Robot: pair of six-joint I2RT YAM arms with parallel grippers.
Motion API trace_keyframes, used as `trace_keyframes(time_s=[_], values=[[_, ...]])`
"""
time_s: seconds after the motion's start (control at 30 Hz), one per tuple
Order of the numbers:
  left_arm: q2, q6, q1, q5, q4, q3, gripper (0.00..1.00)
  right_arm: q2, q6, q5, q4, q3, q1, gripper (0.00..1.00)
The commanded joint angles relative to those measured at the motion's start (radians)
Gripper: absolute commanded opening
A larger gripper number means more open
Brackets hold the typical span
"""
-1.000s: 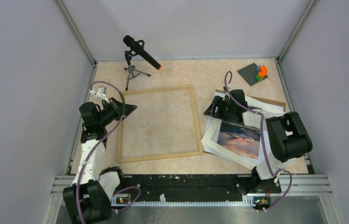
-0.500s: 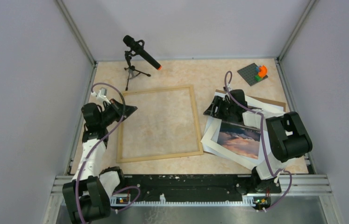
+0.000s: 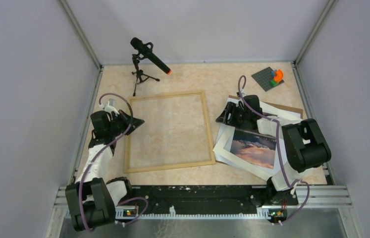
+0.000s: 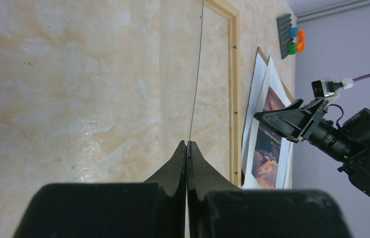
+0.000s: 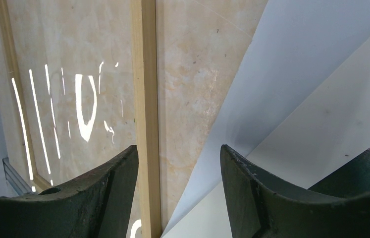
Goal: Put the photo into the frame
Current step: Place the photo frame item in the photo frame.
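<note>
The frame point(image 3: 167, 167) of light wood strips lies flat at the table's centre. My left gripper point(image 3: 138, 120) sits at its left strip, shut on the edge of a thin clear pane point(image 4: 196, 74) that shows as a fine line running away from the fingertips point(image 4: 187, 145). The photo point(image 3: 253, 148), a sunset print on white paper, lies on top of white sheets right of the frame and also shows in the left wrist view point(image 4: 264, 153). My right gripper point(image 3: 221, 119) hovers open over the sheets' left edge, its fingers point(image 5: 178, 148) straddling the frame's right strip point(image 5: 148, 99) and a white sheet point(image 5: 296, 99).
A microphone on a small tripod point(image 3: 145, 54) stands at the back left. A grey plate with coloured blocks point(image 3: 272, 78) sits at the back right. A brown board point(image 3: 294, 109) pokes out under the white sheets. Grey walls close in both sides.
My left gripper has shifted slightly toward the near edge along the frame's left strip, still shut. The right arm and the photo have not moved.
</note>
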Motion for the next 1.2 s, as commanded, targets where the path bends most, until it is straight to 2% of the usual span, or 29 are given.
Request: trace_keyframes(time_s=[0.0, 0.1, 0.3, 0.53, 0.7, 1.17], values=[[0.009, 0.049, -0.004, -0.032, -0.094, 0.035, 0.03, -0.01, 0.003, -0.015, 0.047, -0.005, 0.007, 0.61], [0.017, 0.07, -0.003, -0.069, -0.16, 0.06, 0.06, -0.011, 0.002, -0.015, 0.046, -0.004, 0.007, 0.61], [0.063, 0.131, -0.004, -0.149, -0.307, 0.127, 0.26, -0.012, 0.004, -0.016, 0.047, -0.005, 0.007, 0.61], [0.134, 0.172, -0.004, -0.179, -0.377, 0.165, 0.38, -0.01, 0.004, -0.017, 0.047, -0.004, 0.008, 0.61], [0.175, 0.201, -0.004, -0.218, -0.434, 0.207, 0.6, -0.005, 0.004, -0.017, 0.049, -0.004, 0.009, 0.61], [0.248, 0.241, -0.004, -0.314, -0.56, 0.296, 0.8, 0.01, 0.006, -0.017, 0.053, 0.004, 0.02, 0.61]])
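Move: Around 10 cm to the right of the left hand, 4 cm back and 12 cm below lies the middle of the wooden photo frame; the clear sheet's edge is at this hand's shut fingertips. The frame's left rail is about 6 cm to the hand's left, 4 cm back; the microphone tripod stands some 16 cm ahead and 2 cm left. From the right hand the frame's middle is about 20 cm left and 4 cm back. Sinking some 6 cm, the left hand also goes about 4 cm left towards the frame's left rail, tipping its fingers some 25 degrees farther down and rolling a little, its left side rising. From shut on the clear sheet's edge, the fingers spread to about three-quarters open, letting go of it. ##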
